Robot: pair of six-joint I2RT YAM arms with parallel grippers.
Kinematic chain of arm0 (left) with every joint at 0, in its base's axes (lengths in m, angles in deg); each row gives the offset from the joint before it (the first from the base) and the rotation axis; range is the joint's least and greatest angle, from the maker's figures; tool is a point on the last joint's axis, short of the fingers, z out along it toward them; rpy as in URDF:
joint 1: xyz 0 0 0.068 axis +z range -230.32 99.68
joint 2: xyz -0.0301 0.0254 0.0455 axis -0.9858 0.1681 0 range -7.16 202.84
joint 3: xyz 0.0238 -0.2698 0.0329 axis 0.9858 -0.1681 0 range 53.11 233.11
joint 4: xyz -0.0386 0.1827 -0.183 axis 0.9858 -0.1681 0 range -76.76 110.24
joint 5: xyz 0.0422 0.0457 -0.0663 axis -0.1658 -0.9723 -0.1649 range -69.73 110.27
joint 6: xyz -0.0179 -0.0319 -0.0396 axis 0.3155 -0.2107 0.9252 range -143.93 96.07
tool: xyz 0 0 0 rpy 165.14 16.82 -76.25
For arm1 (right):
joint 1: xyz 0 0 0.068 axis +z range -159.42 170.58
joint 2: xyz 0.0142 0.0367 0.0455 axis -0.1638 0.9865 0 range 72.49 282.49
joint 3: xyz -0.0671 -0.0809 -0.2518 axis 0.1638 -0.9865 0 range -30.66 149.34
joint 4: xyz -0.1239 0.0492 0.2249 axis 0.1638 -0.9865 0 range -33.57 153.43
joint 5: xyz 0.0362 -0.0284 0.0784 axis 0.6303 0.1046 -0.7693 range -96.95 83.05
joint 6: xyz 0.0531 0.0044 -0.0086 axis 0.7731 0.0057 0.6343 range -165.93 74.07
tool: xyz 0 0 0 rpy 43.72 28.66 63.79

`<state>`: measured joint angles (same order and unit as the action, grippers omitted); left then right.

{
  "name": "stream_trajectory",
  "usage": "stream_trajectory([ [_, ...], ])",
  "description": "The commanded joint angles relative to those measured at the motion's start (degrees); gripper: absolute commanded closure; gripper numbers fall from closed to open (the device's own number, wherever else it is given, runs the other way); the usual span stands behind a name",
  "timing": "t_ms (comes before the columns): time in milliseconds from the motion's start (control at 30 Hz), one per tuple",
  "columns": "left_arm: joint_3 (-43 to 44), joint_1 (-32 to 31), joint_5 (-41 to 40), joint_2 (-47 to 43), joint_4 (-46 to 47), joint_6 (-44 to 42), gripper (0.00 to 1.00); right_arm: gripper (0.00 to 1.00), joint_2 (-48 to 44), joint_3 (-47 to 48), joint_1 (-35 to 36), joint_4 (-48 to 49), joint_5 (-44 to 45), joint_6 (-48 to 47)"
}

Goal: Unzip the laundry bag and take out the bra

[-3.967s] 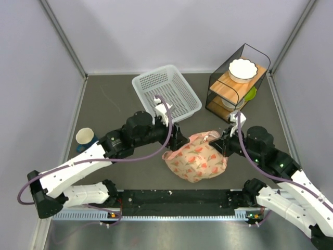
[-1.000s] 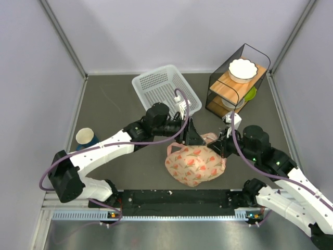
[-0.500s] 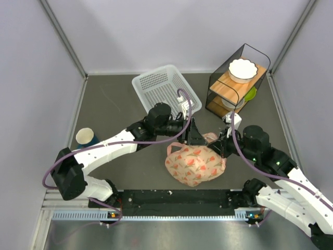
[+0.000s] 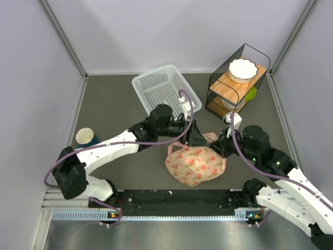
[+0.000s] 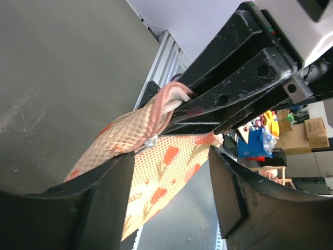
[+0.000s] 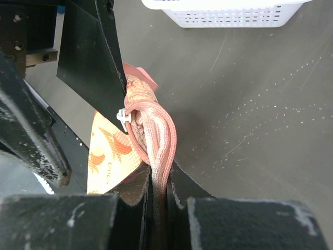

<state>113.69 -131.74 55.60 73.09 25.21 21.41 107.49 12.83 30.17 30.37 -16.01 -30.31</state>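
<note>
The laundry bag [image 4: 195,162], beige-pink with red-orange prints, hangs above the grey table between the arms. My right gripper [image 6: 158,187] is shut on the bag's pink trim loop [image 6: 157,133] at its top right end [image 4: 221,145]. My left gripper [image 5: 169,177] is open, its two fingers [image 5: 83,208] standing on either side of the bag's patterned edge [image 5: 166,166], just below the small white zip pull [image 5: 151,140]. That same pull [image 6: 121,114] shows beside the left finger in the right wrist view. The bra is hidden.
A white perforated basket [image 4: 166,92] sits behind the bag. A wire rack [image 4: 229,91] with a white bowl [image 4: 243,69] stands at the back right. A paper cup [image 4: 85,137] is at the left. A black rail [image 4: 177,198] runs along the near edge.
My left gripper has edged slightly right toward the bag's top end and its jaws have narrowed a little. The right gripper and the bag have stayed put.
</note>
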Motion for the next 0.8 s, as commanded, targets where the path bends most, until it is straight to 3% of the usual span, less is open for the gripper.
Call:
stream_trajectory([
  [0,-1.4,0.1,-0.7,0.4,5.8,-0.4,0.42,1.00,-0.6,1.3,0.3,4.0,-2.4,0.5],
  [100,-1.9,0.0,-1.4,0.0,6.6,-0.1,0.53,1.00,-0.7,1.3,0.3,3.9,-2.5,0.6],
  [300,-2.0,0.1,-2.4,-0.5,5.5,-0.3,0.58,1.00,-0.5,1.0,0.4,4.0,-2.5,0.6],
  [600,-2.0,0.1,-4.4,-0.2,4.2,-0.3,0.98,1.00,-1.1,0.6,0.4,3.9,-2.5,0.3],
  [767,-2.2,0.3,-5.5,-0.4,2.5,-0.6,1.00,1.00,-1.7,0.2,0.4,4.0,-1.9,0.1],
])
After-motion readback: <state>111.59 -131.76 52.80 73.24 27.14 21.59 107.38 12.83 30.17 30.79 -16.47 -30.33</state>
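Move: The white zipper pull sits almost at the left fingertips, about 1 cm forward of the left hand and 1 cm below it, between the open fingers' reach. The laundry bag's body hangs some 7 cm back, 3 cm to the left and 10 cm down, and the white basket lies about 30 cm ahead, 15 cm left and 23 cm down. From the right hand, which already pinches the bag's trim, the pull is about 1 cm forward and 3 cm left, at the same height. The zipper pull is what the left fingers shut on: the left hand sinks about 1 cm and eases nearly as far forward, fingers still pointing right, and closes from a good half open to fully shut on the pull's tab. The right hand stays put, keeping its pinch on the bag's pink trim beside the pull. ##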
